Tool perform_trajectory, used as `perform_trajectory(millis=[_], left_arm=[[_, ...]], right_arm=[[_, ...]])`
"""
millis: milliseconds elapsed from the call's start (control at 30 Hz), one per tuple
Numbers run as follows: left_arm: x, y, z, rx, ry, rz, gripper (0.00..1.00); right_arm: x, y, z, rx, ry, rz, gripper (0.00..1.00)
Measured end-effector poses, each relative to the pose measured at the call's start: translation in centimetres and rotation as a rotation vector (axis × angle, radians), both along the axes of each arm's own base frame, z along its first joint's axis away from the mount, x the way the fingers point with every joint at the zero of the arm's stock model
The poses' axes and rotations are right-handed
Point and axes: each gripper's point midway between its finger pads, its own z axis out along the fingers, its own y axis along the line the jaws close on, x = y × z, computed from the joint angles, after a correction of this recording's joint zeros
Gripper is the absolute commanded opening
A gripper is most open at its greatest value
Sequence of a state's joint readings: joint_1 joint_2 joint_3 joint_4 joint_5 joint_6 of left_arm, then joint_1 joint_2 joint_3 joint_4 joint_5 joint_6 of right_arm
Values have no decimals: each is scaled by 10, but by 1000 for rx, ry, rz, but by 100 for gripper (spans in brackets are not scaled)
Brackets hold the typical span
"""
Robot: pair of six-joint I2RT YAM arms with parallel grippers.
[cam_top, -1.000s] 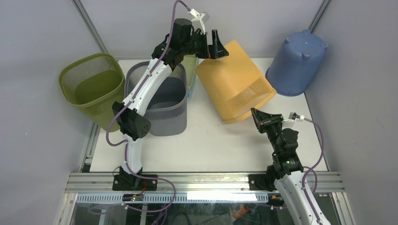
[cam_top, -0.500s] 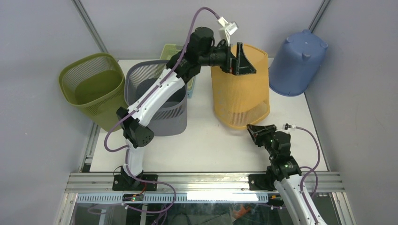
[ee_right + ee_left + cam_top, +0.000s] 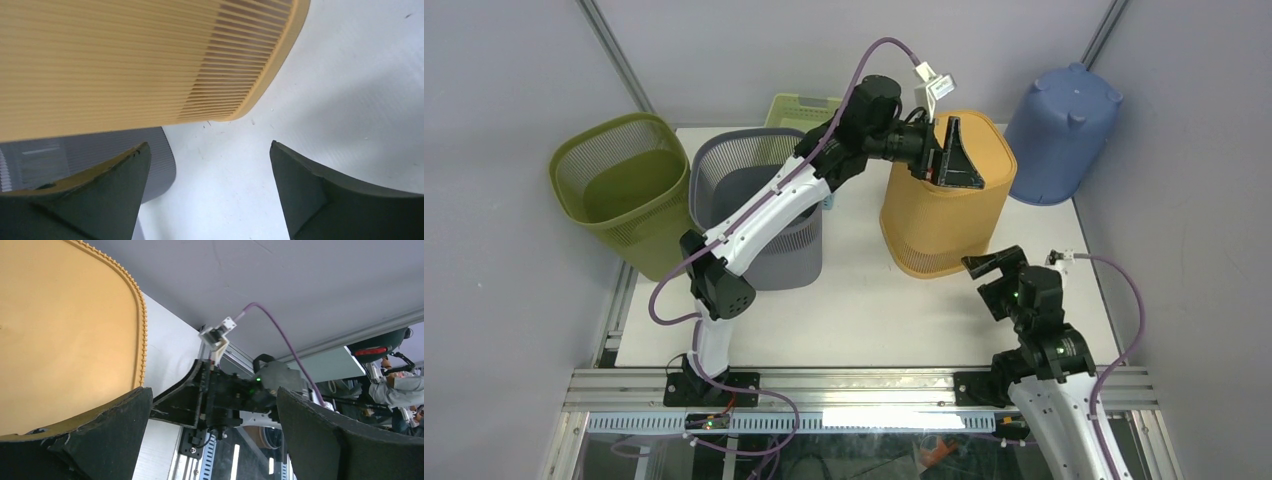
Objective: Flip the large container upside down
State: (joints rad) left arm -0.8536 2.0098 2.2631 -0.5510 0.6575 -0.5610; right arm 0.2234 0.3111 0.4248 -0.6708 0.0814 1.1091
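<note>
The large orange slatted basket [image 3: 944, 215] stands mouth down on the white table [image 3: 854, 310], its flat base facing up. My left gripper [image 3: 954, 160] is open just above the near edge of that base. In the left wrist view the base [image 3: 60, 330] fills the upper left and the left gripper [image 3: 210, 440] holds nothing between its fingers. My right gripper [image 3: 989, 265] is open and empty, just in front of the basket's lower right side. In the right wrist view the basket's wall [image 3: 125, 60] is above the right gripper [image 3: 207, 195], apart from it.
An olive green basket [image 3: 619, 190] and a grey basket [image 3: 769, 215] stand at the left; the grey one also shows in the right wrist view [image 3: 75, 160]. A blue bucket [image 3: 1059, 125] leans upside down at the back right. A pale green crate [image 3: 802, 105] is at the back.
The orange basket went from tilted on its side to standing mouth down. My left gripper swung right with it. My right gripper drew back from its rim.
</note>
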Motion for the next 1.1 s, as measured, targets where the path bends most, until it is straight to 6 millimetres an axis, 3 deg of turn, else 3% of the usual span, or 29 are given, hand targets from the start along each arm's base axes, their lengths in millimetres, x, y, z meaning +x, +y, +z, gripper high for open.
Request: perform_trajectory(millis=[133, 233, 367, 433, 600, 700, 833, 933, 1100], left_arm=[[2, 3, 1, 4, -7, 8, 99], [3, 12, 4, 26, -41, 44, 99], [-4, 49, 7, 85, -108, 152, 99], [-10, 71, 19, 94, -154, 209, 99], [-24, 120, 74, 33, -285, 333, 99], [-32, 145, 96, 7, -337, 394, 99], [-32, 162, 94, 30, -342, 461, 99], [-28, 165, 80, 76, -323, 479, 99], [-24, 171, 51, 172, -284, 505, 99]], right_arm=[[-11, 2, 23, -82, -42, 95, 90], [-18, 21, 31, -76, -76, 239, 88], [-18, 50, 38, 2, -114, 393, 89], [-13, 61, 39, 33, -126, 435, 89], [8, 96, 38, 87, -128, 513, 91], [24, 125, 29, 89, -100, 554, 93], [62, 140, 19, 59, -54, 473, 94], [103, 127, 22, 43, -83, 344, 94], [173, 88, 34, 46, -87, 187, 94]])
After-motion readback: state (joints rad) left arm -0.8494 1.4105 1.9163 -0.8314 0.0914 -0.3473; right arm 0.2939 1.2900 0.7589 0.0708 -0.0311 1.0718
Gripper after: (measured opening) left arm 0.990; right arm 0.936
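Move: The orange container already stands upside down, its middle about 17 cm ahead of the right hand, 4 cm to its left and roughly level. From that hand the blue container is some 27 cm ahead and 17 cm right, the grey one 10 cm ahead and 41 cm left. The left hand hangs over the orange base, the container's middle 6 cm ahead and 22 cm below; from this hand the grey container is level, 37 cm left. The right hand brings its open fingers against the orange container's near wall and pushes it away from the base: first it swings about 14 cm left with a slight rise, turning some 30 degrees counter-clockwise, then drives forward nearly 20 cm, drifting back right and undoing most of the turn. The left hand, fingers wide, clears off leftwards, rising before it sinks partway. ##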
